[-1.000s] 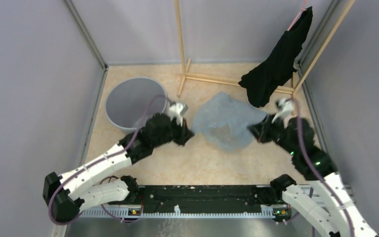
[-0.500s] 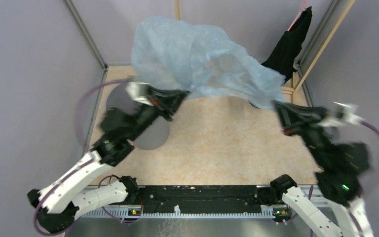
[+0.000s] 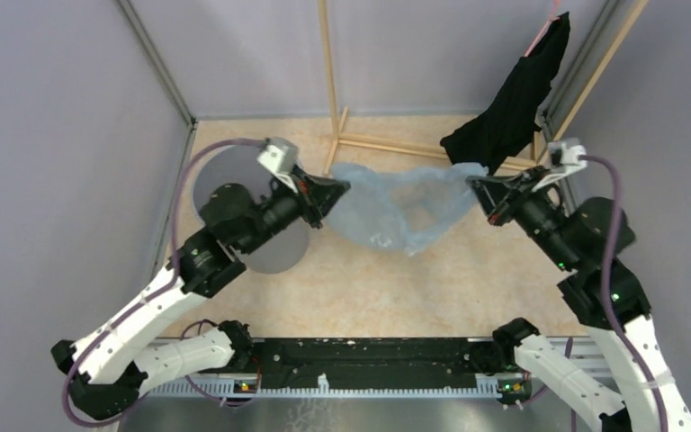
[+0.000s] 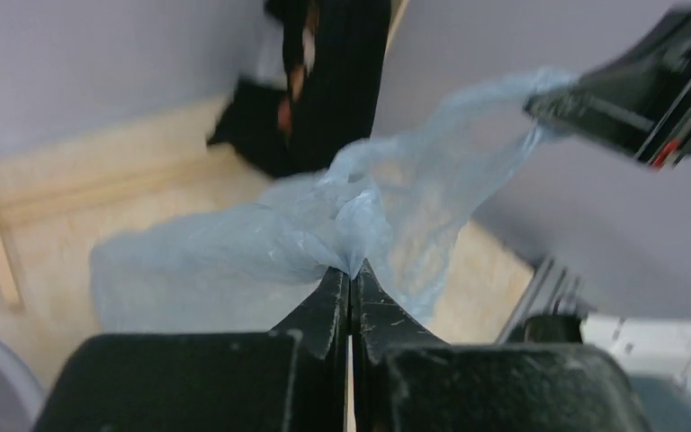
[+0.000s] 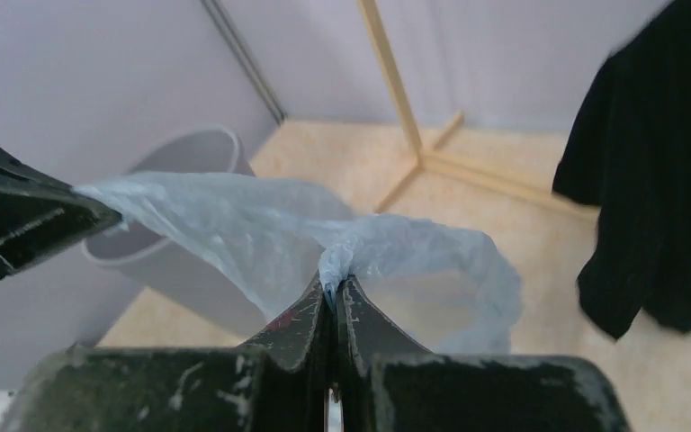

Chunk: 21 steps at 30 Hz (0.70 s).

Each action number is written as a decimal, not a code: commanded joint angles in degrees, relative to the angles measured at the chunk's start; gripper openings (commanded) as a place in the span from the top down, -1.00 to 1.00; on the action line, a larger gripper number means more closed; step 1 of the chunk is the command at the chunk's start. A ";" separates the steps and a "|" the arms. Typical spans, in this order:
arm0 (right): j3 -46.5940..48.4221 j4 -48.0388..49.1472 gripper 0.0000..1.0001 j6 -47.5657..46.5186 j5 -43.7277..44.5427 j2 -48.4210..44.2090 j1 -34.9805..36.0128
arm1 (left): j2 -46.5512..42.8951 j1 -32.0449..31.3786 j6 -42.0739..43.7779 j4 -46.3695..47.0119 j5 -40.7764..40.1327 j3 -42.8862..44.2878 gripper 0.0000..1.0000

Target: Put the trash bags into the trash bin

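Observation:
The pale-blue translucent trash bag [image 3: 396, 205] hangs in the air, stretched between my two grippers, its mouth open toward the camera. My left gripper [image 3: 345, 185] is shut on the bag's left edge [image 4: 351, 236]. On the right, my other gripper [image 3: 473, 183] is shut on the bag's opposite edge [image 5: 340, 256]. The grey trash bin [image 3: 252, 209] stands to the left of the bag, largely hidden behind my left arm; its rim and side [image 5: 180, 162] show in the right wrist view.
A black cloth garment [image 3: 511, 108] hangs on a wooden rack [image 3: 335, 90] at the back right, close behind my right gripper. Grey walls enclose the beige floor [image 3: 414, 288] on the left, back and right.
The bag was swung high overhead half a second ago and has come back down, now spread between both raised grippers. Both arms lifted from the floor over the last second.

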 commanded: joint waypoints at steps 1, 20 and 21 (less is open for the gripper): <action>2.28 2.42 1.00 -4.73 2.92 -1.67 -0.30 | -1.31 -0.09 4.59 4.54 -6.28 2.02 1.00; -2.93 38.06 1.00 -6.42 -21.55 20.73 -0.27 | 12.11 -0.01 -0.38 -6.72 2.50 18.93 1.00; -5.20 40.41 1.00 -5.95 -23.89 20.36 -0.27 | 13.54 -0.05 -0.11 -8.22 3.20 20.80 1.00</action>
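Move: Ahead and to the left, the trash bin's middle lies about 13 cm farther out, 22 cm left of the left hand and 22 cm below it; from the right hand it is 13 cm out, 42 cm left and equally low. The wooden stand's near foot is some 38 cm ahead of the left hand and 4 cm left, 34 cm down. The black cloth hangs about 28 cm ahead of the right hand, 10 cm right and 15 cm lower. Finishing the shake, both shut grippers bob up about 7 cm and sink again, still pinching the trash bag's edge. The right then sweeps left and forward, some 8 cm each way, towards the left gripper and the bin, turning about 15 degrees counter-clockwise and tipping slightly down. The left rises a little again and eases right to meet it. ##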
